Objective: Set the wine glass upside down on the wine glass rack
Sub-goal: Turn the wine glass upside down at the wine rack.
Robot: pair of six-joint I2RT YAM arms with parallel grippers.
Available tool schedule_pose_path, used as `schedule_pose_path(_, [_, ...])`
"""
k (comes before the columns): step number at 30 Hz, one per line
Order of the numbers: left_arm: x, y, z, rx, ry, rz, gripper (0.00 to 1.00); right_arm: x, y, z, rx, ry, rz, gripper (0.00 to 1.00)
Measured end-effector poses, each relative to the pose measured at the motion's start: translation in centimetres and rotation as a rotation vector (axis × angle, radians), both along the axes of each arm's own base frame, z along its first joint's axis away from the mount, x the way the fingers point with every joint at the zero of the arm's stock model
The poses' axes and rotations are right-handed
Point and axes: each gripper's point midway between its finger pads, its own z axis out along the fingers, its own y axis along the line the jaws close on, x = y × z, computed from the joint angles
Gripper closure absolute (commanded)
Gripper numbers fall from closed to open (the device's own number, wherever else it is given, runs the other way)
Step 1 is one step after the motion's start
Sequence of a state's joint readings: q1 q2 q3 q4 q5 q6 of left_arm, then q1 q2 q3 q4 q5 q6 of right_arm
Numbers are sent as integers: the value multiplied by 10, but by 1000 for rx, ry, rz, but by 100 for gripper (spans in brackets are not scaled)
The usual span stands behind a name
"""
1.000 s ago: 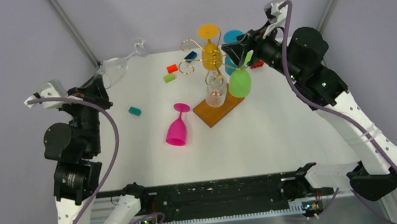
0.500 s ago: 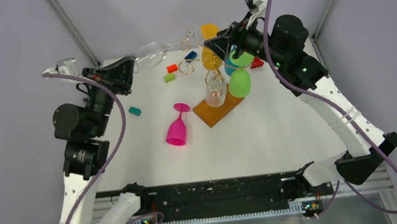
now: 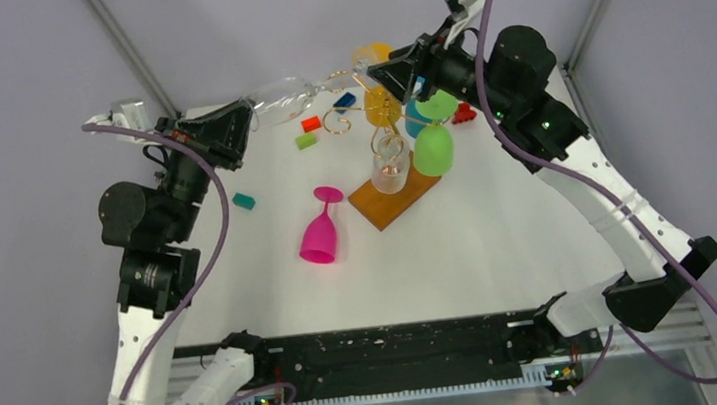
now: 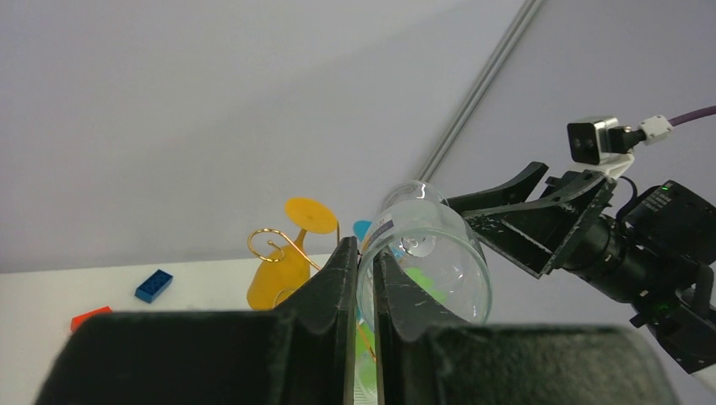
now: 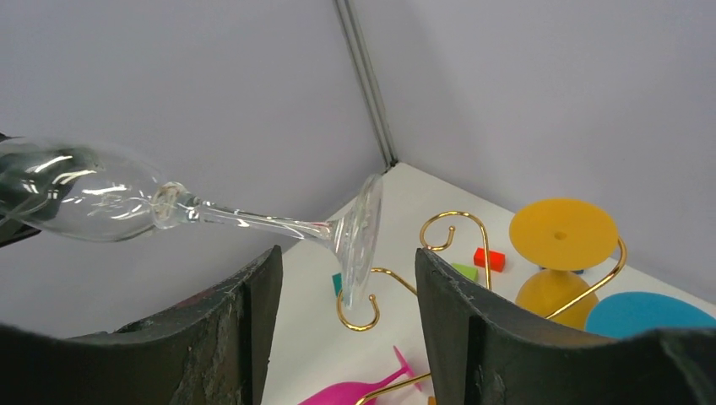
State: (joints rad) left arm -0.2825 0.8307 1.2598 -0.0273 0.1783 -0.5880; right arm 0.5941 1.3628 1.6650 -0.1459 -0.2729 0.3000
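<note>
A clear wine glass (image 3: 283, 98) hangs level in the air left of the wine glass rack (image 3: 412, 198), its foot pointing right. My left gripper (image 3: 241, 122) is shut on the bowl's rim, one finger inside the bowl (image 4: 431, 253) and one outside. My right gripper (image 3: 383, 67) is open. The glass's round foot (image 5: 359, 240) stands between its fingers (image 5: 253, 295) without touching either. The foot sits just above one gold curled arm (image 5: 456, 221) of the rack. In the left wrist view, my left gripper (image 4: 365, 253) looks past the bowl at the right gripper.
On the rack hang a yellow glass (image 3: 382, 104), a green glass (image 3: 432, 149) and a clear one (image 3: 390, 171), with a blue glass (image 3: 416, 121) behind. A pink glass (image 3: 319, 232) lies on the table. Small red (image 3: 311, 123), green (image 3: 306, 141), teal (image 3: 244, 201) and blue (image 3: 344, 101) blocks lie around.
My left arm has swung right and carried the clear glass up to the rack. My right gripper has moved left, from the green glass to around the clear glass's foot.
</note>
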Motion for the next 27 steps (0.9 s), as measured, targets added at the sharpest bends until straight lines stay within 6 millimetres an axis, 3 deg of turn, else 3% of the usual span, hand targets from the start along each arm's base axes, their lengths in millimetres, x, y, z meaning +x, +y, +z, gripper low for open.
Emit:
schedule_pose_path(7, [-7,-1,8,-13,-28,-20,100,11,6,-13,-16,26,-5,53])
schedule_pose_path(12, [-10,0,8,-15,-35,-17,100,11,13,-16,-19,27,31,74])
schedule_pose_path(16, [-8,0,5,-16,-28,-13,100,7,17,-12,-9,13,62,86])
schedule_pose_path(18, [-7,0,3,-16,-26,-12,100,7,18,-9,-2,-2,67,99])
schedule_pose_path(23, [-11,2,5,-23,-49,-10,100,6,19,-3,24,-29,75,100])
schedule_pose_path(27, [-14,2,6,-25,-64,-15,62,4,18,-5,46,-55,77,100])
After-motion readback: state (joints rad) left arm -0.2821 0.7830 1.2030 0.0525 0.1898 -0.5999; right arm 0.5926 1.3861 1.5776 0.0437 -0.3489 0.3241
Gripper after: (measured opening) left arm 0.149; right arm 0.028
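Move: The clear wine glass lies sideways in the air, its bowl rim in the left fingers and its foot about 3 cm left, 1 cm ahead and 2 cm above the open right hand. From that hand, the rack's hub is about 13 cm ahead, 1 cm right and 22 cm below, and the near empty hook is 9 cm ahead, 8 cm left and 20 cm below. From the left hand, the foot is about 6 cm ahead, 17 cm right and level. The right hand dips a little forward and down, then slides about 2 cm left onto the foot of the clear wine glass, its fingers closing from over half open to nearly shut and pinching the foot's lower edge. The left hand keeps the bowl end between its fingers and draws back about 1.5 cm, its wrist tipping up slightly, and only at the very end starts to ease its fingers. ##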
